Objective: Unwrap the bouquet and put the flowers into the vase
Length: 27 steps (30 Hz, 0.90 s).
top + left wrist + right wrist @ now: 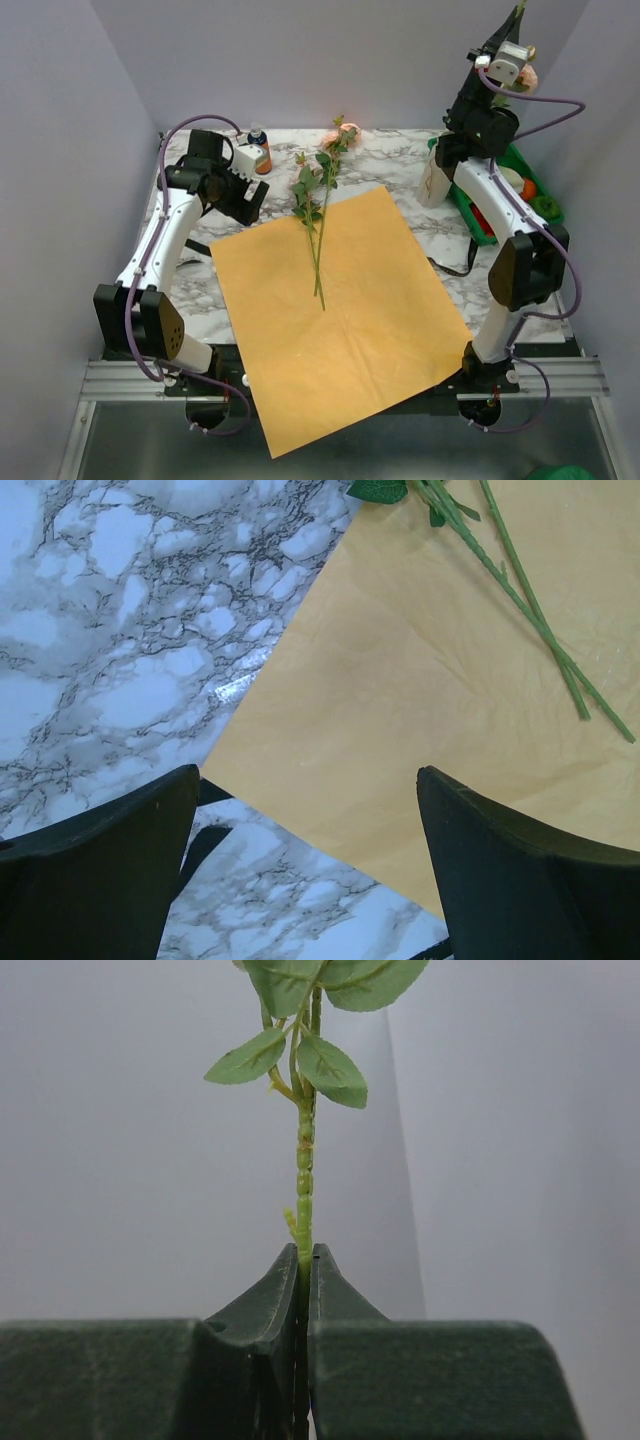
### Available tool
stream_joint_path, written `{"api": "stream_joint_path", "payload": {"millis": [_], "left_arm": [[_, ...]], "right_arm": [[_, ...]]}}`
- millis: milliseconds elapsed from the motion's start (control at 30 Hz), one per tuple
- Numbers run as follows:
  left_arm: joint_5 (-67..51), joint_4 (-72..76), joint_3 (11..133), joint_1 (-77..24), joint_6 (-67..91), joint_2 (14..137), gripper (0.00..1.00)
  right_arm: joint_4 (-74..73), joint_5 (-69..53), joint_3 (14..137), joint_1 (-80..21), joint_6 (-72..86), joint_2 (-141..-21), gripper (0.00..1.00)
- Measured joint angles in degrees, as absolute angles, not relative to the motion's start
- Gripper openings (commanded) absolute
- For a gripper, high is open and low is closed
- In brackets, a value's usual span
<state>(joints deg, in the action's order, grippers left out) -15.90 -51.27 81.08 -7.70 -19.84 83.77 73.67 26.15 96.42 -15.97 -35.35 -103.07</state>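
The orange paper sheet (340,310) lies spread flat on the marble table. Two of the flowers (318,235) lie across its far half, their pink heads pointing to the back; their stems (530,610) also show in the left wrist view. My left gripper (245,200) (307,772) hangs open over the sheet's left corner with nothing in it. My right gripper (513,22) (305,1250) is raised high at the back right, shut on one flower's thin green stem (304,1160), leaves above the fingers. The cream vase (432,185) stands below it, partly hidden by the arm.
An orange bottle with a dark cap (260,150) stands at the back left. A green basket (520,165) holding colourful items sits at the right edge, just right of the vase. A black ribbon (452,268) lies by the sheet's right edge.
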Motion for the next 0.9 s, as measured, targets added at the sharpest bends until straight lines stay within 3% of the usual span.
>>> {"api": "stream_joint_path", "payload": {"millis": [433, 900], "left_arm": [[-17.26, -54.33, 90.37, -3.46, -21.67, 91.24, 0.98], [-19.55, -55.66, 88.88, 0.75, -21.69, 93.34, 0.98]], "right_arm": [[73.54, 22.76, 102.87, -14.74, -42.85, -117.01, 0.01], [74.11, 20.47, 116.75, -10.39, -42.96, -121.12, 0.01]]}}
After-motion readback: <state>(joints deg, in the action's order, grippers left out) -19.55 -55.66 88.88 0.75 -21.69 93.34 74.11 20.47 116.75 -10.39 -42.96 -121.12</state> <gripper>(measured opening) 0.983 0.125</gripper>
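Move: Over the vase, the right hand grips a flower stem, blossoms up. The vase's middle lies about 2 cm back, 7 cm to its left and some 46 cm below. The already placed flower's heads are about 2 cm ahead, 2 cm right and 14 cm lower. The vegetable basket is roughly 3 cm ahead, 14 cm right and 53 cm down. From the left hand the vase is about 10 cm ahead, 43 cm right and 11 cm below. Keeping its pinch on the upright flower stem, the right hand swings forward about 8 cm while dipping some 6 cm above the vase, then draws back slightly, rises to nearly its old height and drifts right, turning roughly 10 degrees clockwise. The open, empty left hand goes forward, then shifts left and sinks a little, tipping slightly down. ##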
